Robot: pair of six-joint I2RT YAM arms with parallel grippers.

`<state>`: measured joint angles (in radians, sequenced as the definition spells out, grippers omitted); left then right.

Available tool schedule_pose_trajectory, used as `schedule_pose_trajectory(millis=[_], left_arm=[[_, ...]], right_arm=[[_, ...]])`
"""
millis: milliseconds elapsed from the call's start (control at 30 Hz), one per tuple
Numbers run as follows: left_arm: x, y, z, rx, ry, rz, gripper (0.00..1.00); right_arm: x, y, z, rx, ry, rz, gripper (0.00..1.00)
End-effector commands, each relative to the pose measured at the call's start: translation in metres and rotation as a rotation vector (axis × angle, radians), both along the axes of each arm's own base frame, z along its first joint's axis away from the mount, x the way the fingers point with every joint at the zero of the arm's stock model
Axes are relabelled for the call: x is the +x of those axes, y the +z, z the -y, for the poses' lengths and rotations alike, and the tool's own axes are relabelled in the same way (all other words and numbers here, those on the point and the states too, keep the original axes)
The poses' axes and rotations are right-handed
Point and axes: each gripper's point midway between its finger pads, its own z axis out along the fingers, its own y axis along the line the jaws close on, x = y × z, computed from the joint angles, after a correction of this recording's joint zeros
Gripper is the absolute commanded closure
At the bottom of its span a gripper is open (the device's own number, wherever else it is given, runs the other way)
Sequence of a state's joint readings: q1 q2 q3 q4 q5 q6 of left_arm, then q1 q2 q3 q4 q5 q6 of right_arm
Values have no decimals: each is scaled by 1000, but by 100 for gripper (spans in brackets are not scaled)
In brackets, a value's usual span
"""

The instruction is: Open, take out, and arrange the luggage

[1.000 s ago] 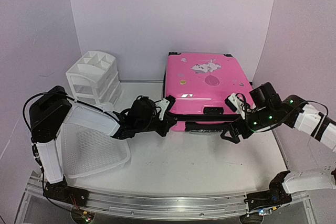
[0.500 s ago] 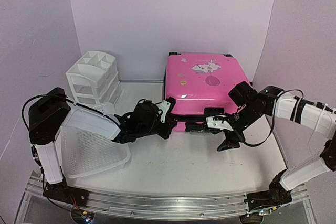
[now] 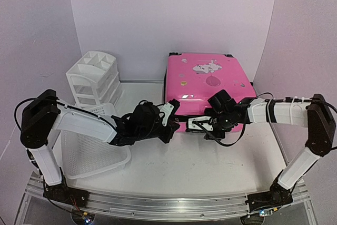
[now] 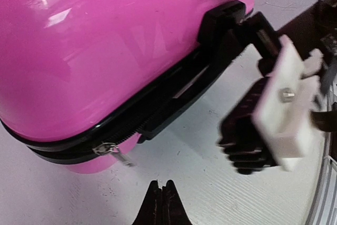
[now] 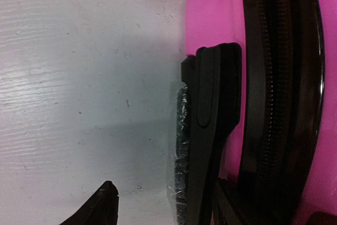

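Observation:
The bright-pink luggage (image 3: 205,85) lies flat and closed at the back right of the table, its black zipper trim facing me. My left gripper (image 3: 169,123) is shut and empty by the front-left corner; in the left wrist view its tips (image 4: 161,187) rest just short of the metal zipper pull (image 4: 108,149) under the pink shell (image 4: 105,40). My right gripper (image 3: 202,125) is at the front handle. In the right wrist view its jaws (image 5: 166,193) stand apart with the black handle (image 5: 210,104) between them; one fingertip (image 5: 107,191) is clear of it, the other is mostly hidden behind it.
A white drawer organizer (image 3: 95,77) stands at the back left. A white mesh basket (image 3: 95,151) lies in front of it under my left arm. Purple walls close in the back and both sides, and the luggage sits close to the right wall.
My right arm has swung left from the luggage's front-right corner to its front handle, and its jaws have narrowed. My left arm has barely moved.

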<state>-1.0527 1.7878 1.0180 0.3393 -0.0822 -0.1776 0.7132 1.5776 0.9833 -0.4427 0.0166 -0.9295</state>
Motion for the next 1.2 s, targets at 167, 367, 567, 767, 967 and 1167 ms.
schedule_pose_trajectory(millis=[167,367,567,767,967,1167], left_arm=[[-1,14,-10,-13,-25,-14,100],[9,-4,-53,-34,52,-133,72],[1,4,-73,-55,42,-142,45],[6,4,-64,-73,42,-164,24],[9,15,-42,-121,3,-172,26],[-7,21,-3,-128,-29,-113,24]], right_arm=[[58,-8,-4,-60,-133,190,38],[55,-35,2,-123,-100,177,48],[53,-54,8,-180,-92,140,77],[40,-44,8,-158,-119,51,100],[9,-6,17,-54,-178,-20,100],[-7,10,22,-3,-236,-60,100]])
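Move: The right hand is open just short of the suitcase's black carry handle, whose middle is about 4 cm ahead, 1 cm right and 3 cm below. The latch lies roughly 7 cm ahead, 3 cm right and 4 cm above that hand. The left hand, shut and empty, has the zipper pull some 4 cm ahead, 1 cm right and 2 cm below; the case's left front corner is about 5 cm ahead, 3 cm left and 3 cm below. The right fingers close on the black carry handle after a reach of about 4 cm forward and 3 cm down, then, keeping their grip, draw it some 2 cm back and 2 cm to the right. The left hand swings leftward about 8 cm, away from the zipper pull, dipping slightly, opening its fingers wide and tipping them down some 10 degrees, then comes back right about 4 cm. ##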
